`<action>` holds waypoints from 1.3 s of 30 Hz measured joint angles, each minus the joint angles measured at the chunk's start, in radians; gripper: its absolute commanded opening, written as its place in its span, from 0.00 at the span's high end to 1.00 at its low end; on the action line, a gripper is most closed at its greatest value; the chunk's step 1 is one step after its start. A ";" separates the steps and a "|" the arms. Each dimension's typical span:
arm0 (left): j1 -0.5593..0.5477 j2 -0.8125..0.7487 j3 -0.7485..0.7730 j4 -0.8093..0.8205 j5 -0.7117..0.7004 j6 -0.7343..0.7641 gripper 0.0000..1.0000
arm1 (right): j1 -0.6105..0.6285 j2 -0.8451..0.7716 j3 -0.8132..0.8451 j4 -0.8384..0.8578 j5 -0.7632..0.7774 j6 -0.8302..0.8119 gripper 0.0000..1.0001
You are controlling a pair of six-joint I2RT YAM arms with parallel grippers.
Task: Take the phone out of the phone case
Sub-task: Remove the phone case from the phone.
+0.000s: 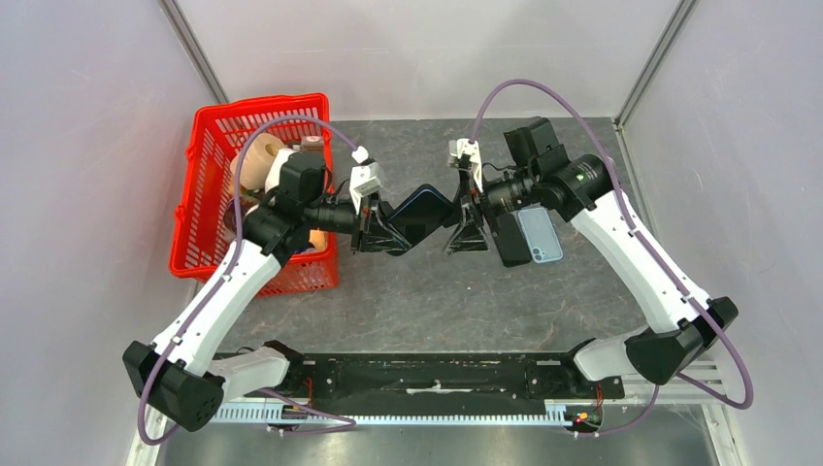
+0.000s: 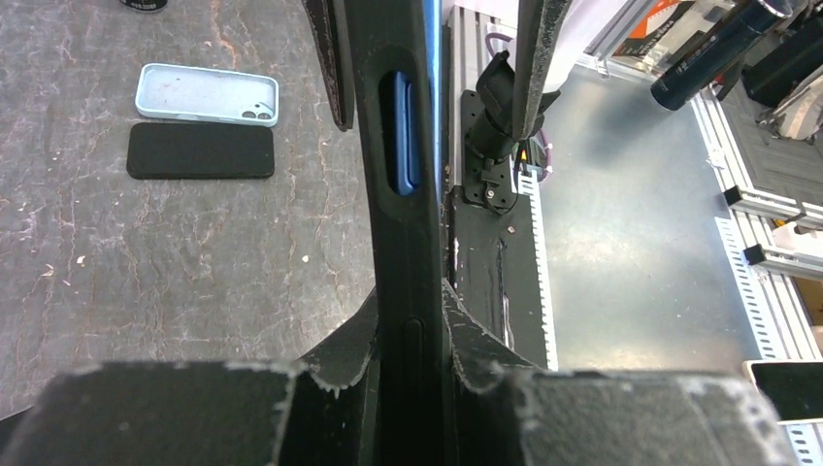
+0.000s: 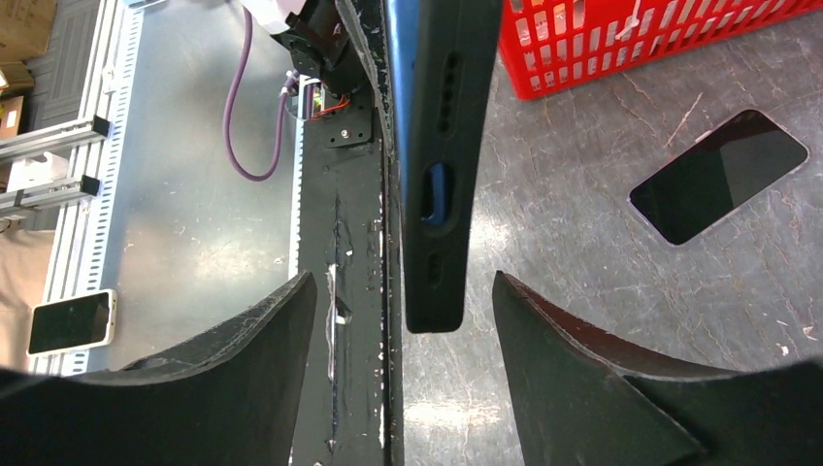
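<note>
A black phone case (image 1: 424, 211) with a blue phone in it hangs on edge above the table between the two arms. My left gripper (image 1: 374, 231) is shut on the case's left end. In the left wrist view the case's edge (image 2: 406, 223) runs up from the left gripper (image 2: 410, 291), and the blue phone (image 2: 409, 136) shows through a side cutout. My right gripper (image 1: 466, 221) is open at the case's other end. In the right wrist view the case's end (image 3: 442, 146) hangs between the spread fingers (image 3: 543, 340) without touching either, and the phone (image 3: 437, 194) shows blue in the port cutout.
A red basket (image 1: 262, 102) holding several items stands at the back left. A black phone (image 1: 511, 241) and a light blue case (image 1: 541, 233) lie side by side under the right arm. Another dark phone (image 3: 718, 175) lies on the table near the basket.
</note>
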 measured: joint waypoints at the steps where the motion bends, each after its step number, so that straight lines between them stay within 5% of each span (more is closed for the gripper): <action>1: 0.000 0.000 -0.003 0.004 0.001 -0.002 0.98 | 0.001 0.005 0.004 -0.002 0.002 0.000 0.29; 7: 0.000 0.000 -0.021 0.009 0.008 -0.007 0.98 | 0.001 0.010 0.024 -0.009 0.018 -0.007 0.39; 29: 0.000 -0.014 -0.051 -0.010 0.029 0.006 0.98 | 0.001 0.047 0.039 -0.022 0.029 -0.032 0.52; 39: -0.001 -0.015 -0.073 0.005 0.037 0.012 0.98 | 0.004 0.060 0.049 -0.061 -0.023 -0.040 1.00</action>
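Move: My left hand still grips the black-cased phone by one end; the case's middle lies about 6 cm to that hand's right and nearly level. From my open right hand the phone case is roughly 6 cm to the left, its port end already between the fingers. About 30 cm below and some 12 cm ahead of my right hand are a black slab 16 cm right, a light-blue case 24 cm right and a glossy phone 12 cm left. I shut my right fingers, slowly and then quickly at the last, until they pinch the port end of the phone case. That hand drifts about 1 cm forward and slightly down, then eases back almost to where it began. Meanwhile my left hand keeps its grip and lowers the other end about 2 cm, drawing it back about 1 cm. ##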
